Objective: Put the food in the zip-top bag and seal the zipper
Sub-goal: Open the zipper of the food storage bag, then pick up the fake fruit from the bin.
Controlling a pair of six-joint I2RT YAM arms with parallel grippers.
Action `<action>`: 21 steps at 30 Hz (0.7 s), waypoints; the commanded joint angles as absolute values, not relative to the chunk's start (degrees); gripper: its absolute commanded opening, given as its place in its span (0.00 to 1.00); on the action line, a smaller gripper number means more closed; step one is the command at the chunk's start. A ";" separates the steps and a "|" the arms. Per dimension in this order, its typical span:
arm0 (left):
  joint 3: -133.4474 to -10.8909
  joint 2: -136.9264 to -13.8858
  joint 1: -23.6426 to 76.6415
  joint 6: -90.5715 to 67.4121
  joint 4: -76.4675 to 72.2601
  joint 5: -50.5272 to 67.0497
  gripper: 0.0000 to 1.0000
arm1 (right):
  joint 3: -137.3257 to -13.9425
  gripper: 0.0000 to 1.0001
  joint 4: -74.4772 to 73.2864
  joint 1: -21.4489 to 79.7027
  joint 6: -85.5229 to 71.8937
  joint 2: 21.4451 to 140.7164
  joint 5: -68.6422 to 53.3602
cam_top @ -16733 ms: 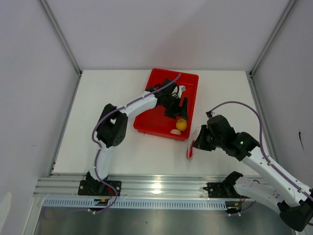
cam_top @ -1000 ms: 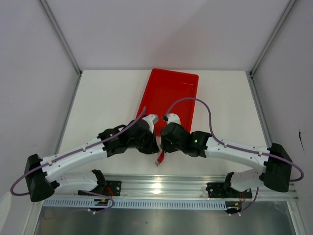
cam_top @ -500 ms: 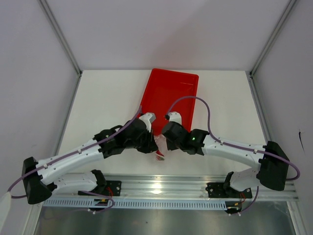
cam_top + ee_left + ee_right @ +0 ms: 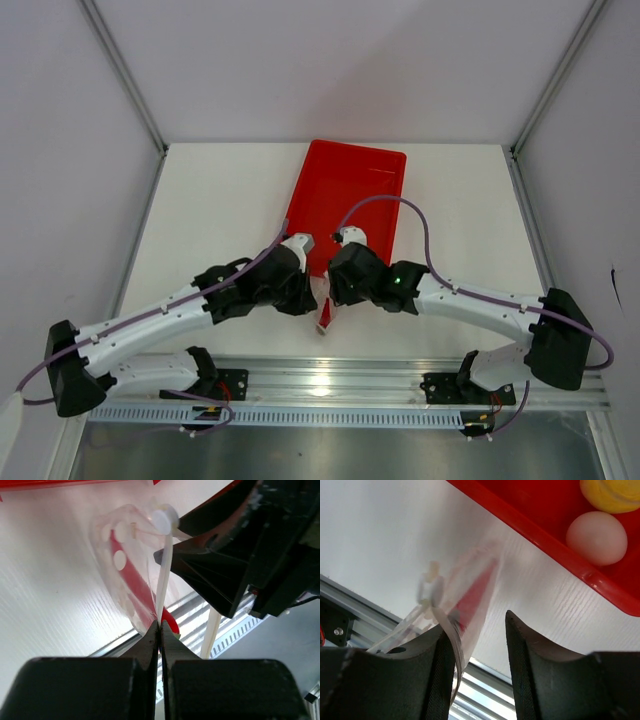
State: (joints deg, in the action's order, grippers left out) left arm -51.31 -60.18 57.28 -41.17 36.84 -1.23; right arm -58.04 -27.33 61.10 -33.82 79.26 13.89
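My left gripper point(image 4: 160, 626) is shut on the edge of the zip-top bag point(image 4: 112, 545), which hangs between the two arms point(image 4: 324, 316). The red chili pepper point(image 4: 131, 582) lies inside the clear pouch. The zipper point(image 4: 164, 572) shows as a thin white strip rising from the left jaws. My right gripper point(image 4: 476, 622) stands open around the bag point(image 4: 470, 587), the plastic resting against its left finger point(image 4: 442, 660). The yellow fruit point(image 4: 612, 492) and the pale ball point(image 4: 596, 537) sit in the red tray point(image 4: 535, 527), outside the bag.
The red tray point(image 4: 350, 185) lies lengthwise just beyond the two grippers. The aluminium rail point(image 4: 330, 380) runs along the table's near edge under the hanging bag. White walls enclose the table on three sides.
The right gripper closed on the bag half a second ago and now stands open again. The left gripper has kept its grip; both wrists stay close together.
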 commanded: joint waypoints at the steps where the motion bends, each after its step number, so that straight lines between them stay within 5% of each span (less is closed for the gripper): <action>1: -50.71 -61.17 57.74 -42.89 36.83 -3.07 0.01 | -60.12 0.45 -25.93 60.91 -33.13 76.91 12.48; 10: -53.26 -65.65 57.74 -41.75 35.42 -3.25 0.01 | -61.96 0.48 -29.17 61.52 -34.28 68.30 10.90; 14: -53.17 -67.23 57.74 -41.49 34.54 -2.46 0.01 | -64.59 0.64 -34.09 60.91 -35.33 62.50 15.37; 21: -52.64 -65.48 57.74 -41.75 34.45 -1.93 0.01 | -68.29 0.70 -34.81 42.20 -30.51 68.45 4.31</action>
State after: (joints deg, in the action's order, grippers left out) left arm -51.33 -67.07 57.39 -41.95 35.44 -2.33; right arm -66.52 -33.06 48.12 -33.78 63.37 9.13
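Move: The bag, red pepper inside, is still pinched by the shut left fingers; its body hangs about 3 cm back, 3 cm left and 5 cm below the half-open right fingers. From the right hand, the yellow food in the red bin lies some 17 cm ahead, 5 cm right and 11 cm down, with the pale egg about 12 cm ahead and 6 cm right, as low. From the left hand the yellow food is roughly 22 cm ahead, 11 cm right and 14 cm down. The right hand leaves the bag's mouth, its fingertips coming free of the rim: it climbs nearly straight up, then breaks away quickly to the right and forward in the direction of the bin's near end, gaining about 14 cm of height while the hand tilts some 20 degrees and the fingers spread wider. The left hand keeps its shut pinch on the rim and lowers the bag about 3 cm, easing to a stop with hardly any tilt. ##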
